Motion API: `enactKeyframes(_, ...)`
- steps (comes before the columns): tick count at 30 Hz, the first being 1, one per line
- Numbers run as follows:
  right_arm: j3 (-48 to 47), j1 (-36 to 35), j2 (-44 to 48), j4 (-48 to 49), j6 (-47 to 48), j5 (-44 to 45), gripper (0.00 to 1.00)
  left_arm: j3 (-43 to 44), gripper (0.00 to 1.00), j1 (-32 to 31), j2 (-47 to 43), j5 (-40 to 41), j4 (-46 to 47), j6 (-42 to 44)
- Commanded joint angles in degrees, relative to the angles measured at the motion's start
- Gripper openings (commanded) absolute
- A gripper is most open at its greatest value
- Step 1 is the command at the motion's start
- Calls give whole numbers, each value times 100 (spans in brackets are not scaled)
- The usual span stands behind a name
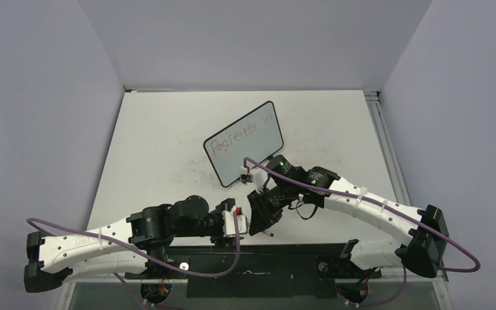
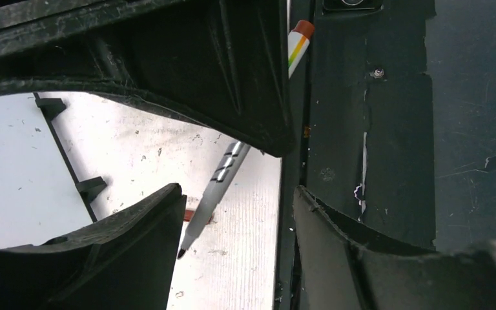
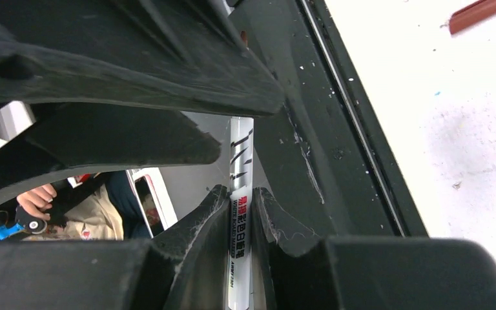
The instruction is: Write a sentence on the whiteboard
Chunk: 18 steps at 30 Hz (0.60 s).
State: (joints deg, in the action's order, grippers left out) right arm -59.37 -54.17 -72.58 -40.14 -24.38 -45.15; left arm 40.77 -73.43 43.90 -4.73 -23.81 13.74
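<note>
The whiteboard (image 1: 242,143) stands tilted in mid-table, with the sentence (image 1: 239,137) on it in reddish handwriting. In the left wrist view its edge and black feet (image 2: 90,188) show at the left. My right gripper (image 3: 240,194) is shut on the white marker (image 3: 239,226), up in the air near the table's front edge (image 1: 258,218). The marker (image 2: 223,174) slants down with its dark tip bare. The tip sits between the fingers of my left gripper (image 2: 236,190), close to the left finger (image 2: 123,245) and touching neither. My left gripper (image 1: 245,223) is open, facing the right one.
A reddish-brown cap (image 2: 190,215) lies on the white table just behind the marker, also at the right wrist view's top right, cap (image 3: 478,13). The black base plate (image 2: 374,129) runs along the near edge. Purple cables (image 1: 310,187) loop over both arms.
</note>
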Motion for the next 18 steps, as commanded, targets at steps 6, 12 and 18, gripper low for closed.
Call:
enactKeyframes(6, -490, -152, 4, -46, 213, -9, 5, 215, 44, -132, 287, 119, 166, -14)
enactKeyframes(12, -592, -153, 71, 9, 180, 249, 5, 300, 25, -249, 445, 26, 266, -196)
enactKeyframes(18, -632, -133, 226, 235, 7, 635, 7, 284, 0, -260, 580, 108, 370, -417)
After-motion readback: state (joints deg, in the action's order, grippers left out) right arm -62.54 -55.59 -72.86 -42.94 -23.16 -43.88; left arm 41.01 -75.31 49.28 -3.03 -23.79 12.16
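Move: The uncapped marker is clamped in my right fingers, its nib end reaching between my open left fingertips. From my left hand its middle lies some 4 cm right, about 1 cm back and 3 cm below. Its red cap is on the table about 10 cm ahead, 4 cm left and 18 cm below; the whiteboard's middle is roughly 30 cm ahead, 1 cm left and 13 cm below. From my right hand the marker's middle is about 2 cm left, level fore and aft, 1 cm lower. I close my left fingers from well open until they pinch the marker's nib-side barrel, while that hand sinks about 2 cm over it, edges slightly right and rolls roughly 5 degrees, left side up. My right hand keeps its grip on the other part of the barrel and rises about 1 cm. ##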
